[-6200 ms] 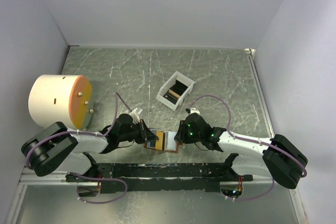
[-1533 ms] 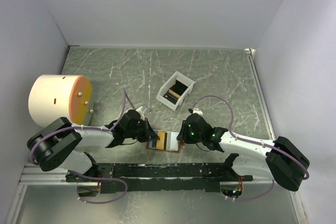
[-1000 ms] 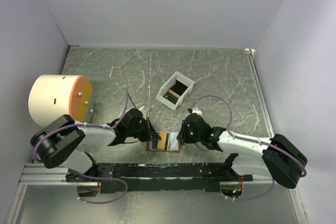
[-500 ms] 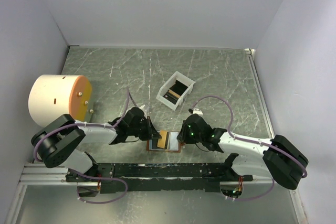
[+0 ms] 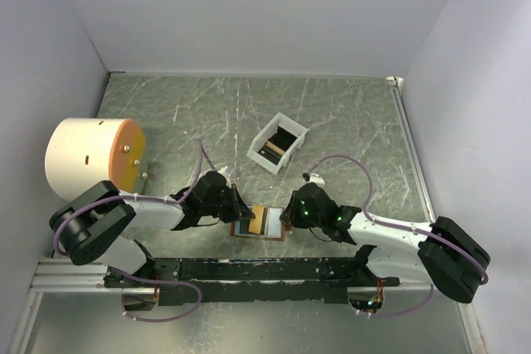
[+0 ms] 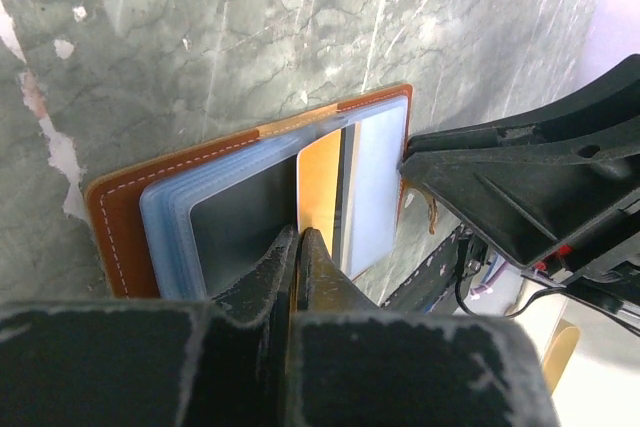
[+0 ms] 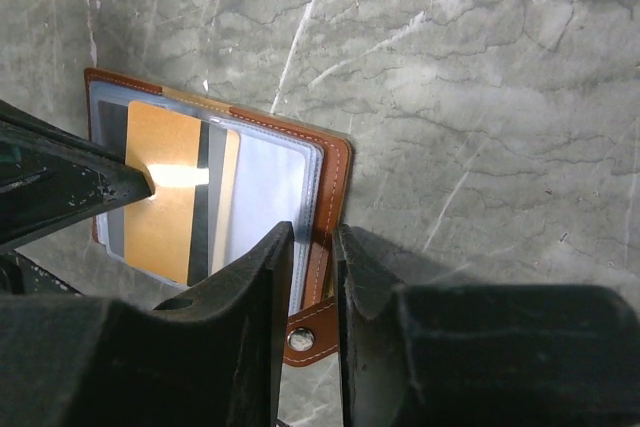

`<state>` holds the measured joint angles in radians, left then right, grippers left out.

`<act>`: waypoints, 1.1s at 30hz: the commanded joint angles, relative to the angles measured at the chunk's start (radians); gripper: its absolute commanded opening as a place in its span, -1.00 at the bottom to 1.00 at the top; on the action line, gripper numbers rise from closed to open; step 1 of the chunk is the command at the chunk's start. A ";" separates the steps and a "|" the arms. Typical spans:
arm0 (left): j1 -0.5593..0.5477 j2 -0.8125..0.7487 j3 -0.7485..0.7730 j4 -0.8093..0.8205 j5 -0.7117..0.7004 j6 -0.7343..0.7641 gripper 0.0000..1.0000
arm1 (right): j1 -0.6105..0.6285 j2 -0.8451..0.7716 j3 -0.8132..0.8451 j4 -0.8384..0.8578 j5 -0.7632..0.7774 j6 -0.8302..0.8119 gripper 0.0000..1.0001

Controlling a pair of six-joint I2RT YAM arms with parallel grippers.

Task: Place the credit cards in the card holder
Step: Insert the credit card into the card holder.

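Note:
The brown leather card holder (image 5: 260,224) lies open and flat near the arms' bases, its pale blue-grey pockets (image 6: 375,162) facing up. My left gripper (image 6: 300,237) is shut on a gold-tan credit card (image 6: 320,182), which lies partly in the middle pocket beside a dark card (image 6: 235,222). In the right wrist view the gold card (image 7: 165,192) shows a dark stripe along its right side. My right gripper (image 7: 312,247) is closed narrowly on the holder's brown right edge (image 7: 338,172), just above the snap tab (image 7: 305,339). More dark credit cards (image 5: 279,142) stand in the white box.
The white rectangular box (image 5: 258,149) sits mid-table behind the holder. A cream cylinder with an orange face (image 5: 91,157) stands at the left. A black rail (image 5: 249,271) runs along the near edge. Grey walls enclose the marbled table.
My left gripper has crept to the right with the gold card, which now lies further over the holder's pockets. The right arm has shifted slightly and its jaws have narrowed a little.

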<state>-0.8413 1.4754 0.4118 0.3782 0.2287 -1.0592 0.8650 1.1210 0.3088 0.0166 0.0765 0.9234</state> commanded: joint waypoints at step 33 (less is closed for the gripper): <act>-0.030 -0.105 -0.009 -0.063 -0.023 0.065 0.04 | 0.008 -0.007 -0.005 -0.027 -0.043 0.032 -0.54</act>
<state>-0.8635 1.3334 0.4030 0.2451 0.1467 -1.0019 0.8661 1.1019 0.2966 0.0032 0.0425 0.9665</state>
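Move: My left fingertips still pinch the left edge of the gold card at the card holder's open sleeve; the holder's middle lies about 2 cm to their right, 1 cm back and 1 cm lower. The white card box stands some 19 cm ahead of my left hand and 7 cm to its right. From my right hand, poised at the holder's right edge, the holder's middle is about 6 cm to the left, 1 cm back and 1 cm down. I let go of the gold card with my left hand: after easing back about half a centimetre I open the fingers to half width, lift just over 1 cm off the holder and swing some 2 cm left towards its left end, starting back right at the last. My right hand keeps its fingertips barely parted around the holder's right edge and strap, drawing back about 1 cm. ##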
